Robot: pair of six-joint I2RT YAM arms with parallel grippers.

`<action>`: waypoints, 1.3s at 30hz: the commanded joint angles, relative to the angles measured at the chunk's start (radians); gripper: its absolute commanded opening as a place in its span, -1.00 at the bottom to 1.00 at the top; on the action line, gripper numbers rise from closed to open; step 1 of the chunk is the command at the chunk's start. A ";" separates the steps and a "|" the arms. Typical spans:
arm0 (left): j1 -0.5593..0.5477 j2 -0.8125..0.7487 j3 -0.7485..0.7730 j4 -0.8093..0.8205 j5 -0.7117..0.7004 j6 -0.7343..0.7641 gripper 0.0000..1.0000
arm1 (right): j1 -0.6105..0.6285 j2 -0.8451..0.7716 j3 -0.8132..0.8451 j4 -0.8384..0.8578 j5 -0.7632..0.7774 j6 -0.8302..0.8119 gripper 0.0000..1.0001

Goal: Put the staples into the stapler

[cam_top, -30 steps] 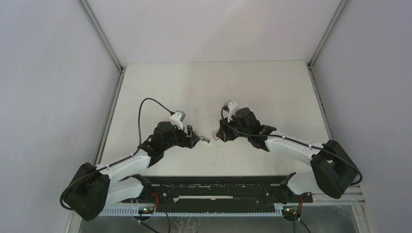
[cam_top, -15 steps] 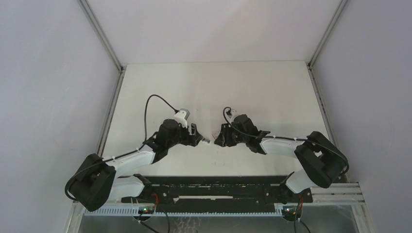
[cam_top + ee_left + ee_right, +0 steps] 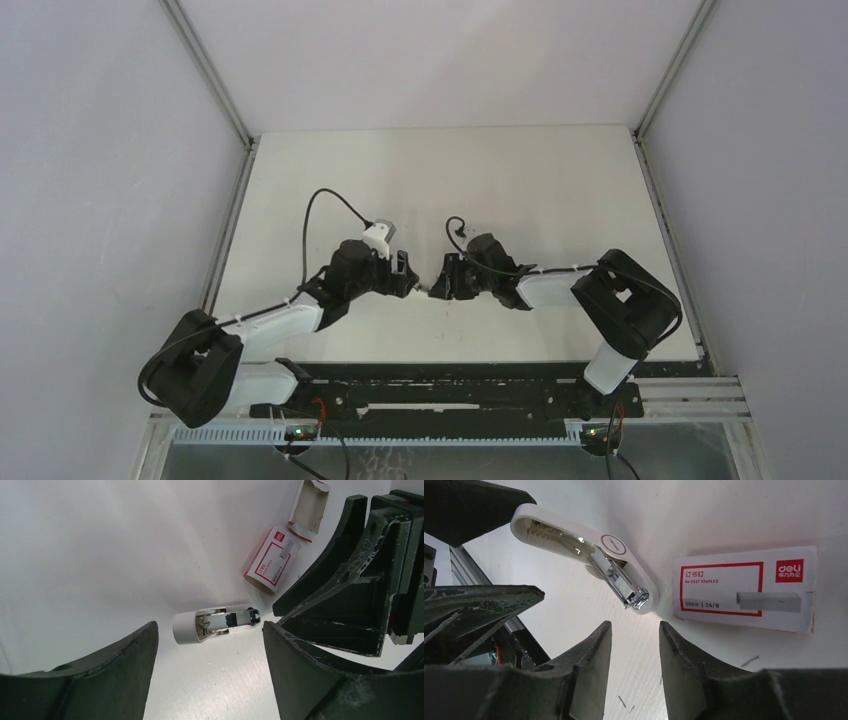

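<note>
A small white stapler (image 3: 217, 625) lies on its side on the table, its metal channel showing. It also shows in the right wrist view (image 3: 584, 555) and, barely, between the grippers in the top view (image 3: 426, 290). The red-and-white staple box (image 3: 746, 587) lies flat just beyond it (image 3: 271, 559). No staple strips show. My left gripper (image 3: 210, 636) is open and empty, its fingers either side of the stapler's near end, a little short of it. My right gripper (image 3: 635, 626) is open and empty, its tips just short of the stapler's front end.
A torn cardboard piece (image 3: 310, 505) lies past the box. A few dark marks show on the table by my right fingers. The two grippers (image 3: 405, 278) (image 3: 442, 285) nearly touch at mid table. White walls enclose the table.
Both grippers have closed in on the stapler from either side and the right one has come lower. The right arm has swung left and folded in. The stapler and box have hardly moved.
</note>
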 commanded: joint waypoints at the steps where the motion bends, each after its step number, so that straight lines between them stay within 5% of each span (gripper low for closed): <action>1: -0.012 0.009 0.056 0.034 0.021 0.043 0.60 | 0.008 0.024 0.047 0.059 -0.009 0.020 -0.21; 21: -0.149 0.077 0.102 0.026 0.023 0.129 0.58 | -0.006 0.108 0.078 0.080 -0.006 0.011 -0.23; 39: -0.150 -0.020 0.069 0.107 0.112 0.078 0.62 | -0.031 -0.016 0.069 -0.034 0.029 -0.068 -0.21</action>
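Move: The stapler lies opened on the table, its middle about 1 cm ahead of the left hand, 3 cm to its right and 5 cm below; its raised lid stands at the left end, beside that gripper's forward finger. From the left hand the staple box is some 4 cm ahead, 8 cm right, and the open box tray about 7 cm ahead, 13 cm right. From the right hand the stapler is 3 cm left and 1 cm ahead, the box 5 cm ahead and 1 cm right. Sweep the open left gripper right and back about 5 cm, turning it clockwise some 10 degrees, so its forward finger pushes the stapler's lid over towards the nose; then lift about 4 cm, still edging right. Meanwhile ease the right gripper about 2 cm left and forward, close to the nose, hold it low with its opening unchanged, then draw it back right about 1.5 cm. ##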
